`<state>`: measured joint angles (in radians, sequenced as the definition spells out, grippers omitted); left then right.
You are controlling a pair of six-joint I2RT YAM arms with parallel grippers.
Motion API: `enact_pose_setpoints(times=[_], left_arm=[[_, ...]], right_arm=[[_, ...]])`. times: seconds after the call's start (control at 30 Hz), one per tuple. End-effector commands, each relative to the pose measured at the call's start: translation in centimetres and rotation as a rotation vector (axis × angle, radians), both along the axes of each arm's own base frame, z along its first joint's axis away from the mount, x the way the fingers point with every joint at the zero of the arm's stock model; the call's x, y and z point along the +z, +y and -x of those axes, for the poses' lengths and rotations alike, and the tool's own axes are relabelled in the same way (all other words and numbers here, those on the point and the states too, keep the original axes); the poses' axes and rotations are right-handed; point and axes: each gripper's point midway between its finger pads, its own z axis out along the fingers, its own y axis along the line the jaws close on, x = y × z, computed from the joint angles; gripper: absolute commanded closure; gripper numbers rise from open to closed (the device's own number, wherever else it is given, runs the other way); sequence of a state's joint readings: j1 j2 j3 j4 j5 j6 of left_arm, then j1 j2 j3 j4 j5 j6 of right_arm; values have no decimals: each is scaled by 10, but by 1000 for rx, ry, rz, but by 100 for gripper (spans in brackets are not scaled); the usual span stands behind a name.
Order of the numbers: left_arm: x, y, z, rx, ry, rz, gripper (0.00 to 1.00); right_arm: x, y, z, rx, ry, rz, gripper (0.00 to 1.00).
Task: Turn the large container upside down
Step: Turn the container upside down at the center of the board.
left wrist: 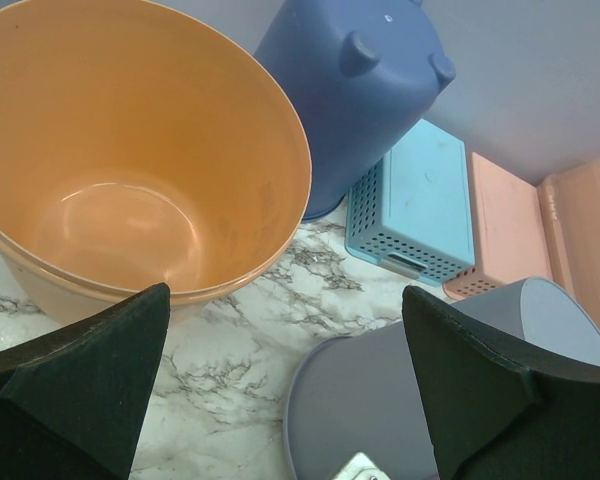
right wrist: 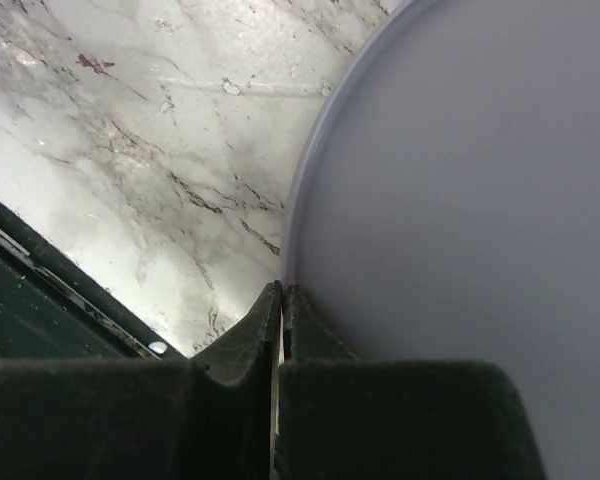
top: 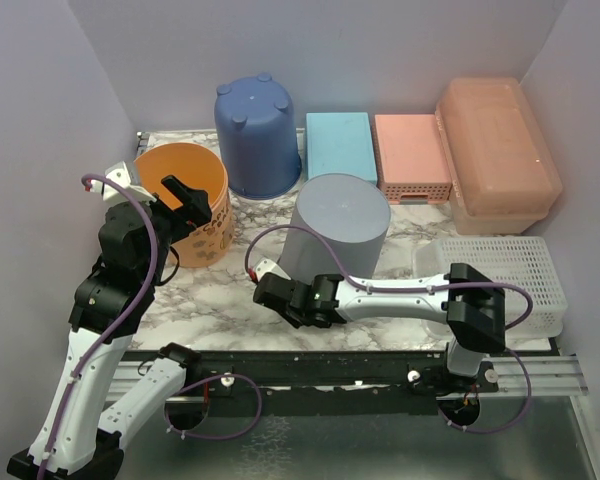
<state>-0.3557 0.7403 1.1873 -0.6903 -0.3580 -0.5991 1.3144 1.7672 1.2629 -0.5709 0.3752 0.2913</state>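
The large container is the grey upturned bucket at mid-table; it shows at the lower right of the left wrist view. Only my right gripper touches it. My left gripper hangs open over the near rim of the round orange bucket, with nothing between its fingers. My right gripper is shut at the table's front middle, its tips against the lower edge of the large container.
The grey bucket stands mid-table. An upturned blue bucket, a light blue basket and a pink perforated basket line the back. A white basket lies front right, just ahead of the peach-orange box.
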Motion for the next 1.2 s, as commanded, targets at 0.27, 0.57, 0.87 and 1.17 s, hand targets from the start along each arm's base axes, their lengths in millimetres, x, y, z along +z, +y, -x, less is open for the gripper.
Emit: enact_pose_setpoints(times=[0.27,0.57,0.87,1.17], left_arm=[[1,4,1,23,3,0,1],[-1,4,0,25,9,0,1],[-6,3,-2,22,28,-10,1],[-24,26,-2,142,107,-97,1]], right_arm=[[57,30,12,86,39,-221,87],[122,45,32,181,78,-431,80],[239,35,48,273,14,-740,66],[304,-54,-10,-18,-377,-765,47]])
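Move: The grey container stands bottom-up in the centre, still leaning ahead and to the right. Its near-left rim is in the right fingers; its middle is some 9 cm ahead, 8 cm right and 8 cm above that hand. The orange bin stands about 25 cm left of the right hand and 17 cm ahead, the blue container about 35 cm ahead and 10 cm left. From the left hand, the grey container's middle is about 29 cm right, level ahead, 20 cm below. Open the right fingers from the near-left rim of the grey container to about half and bring the right hand up, slowly at first with a slight pull back and left, then fast, until it is some 30 cm higher and clear of the rim. On the way up, swing the fingers about 50 degrees from pointing down to pointing mostly left. ##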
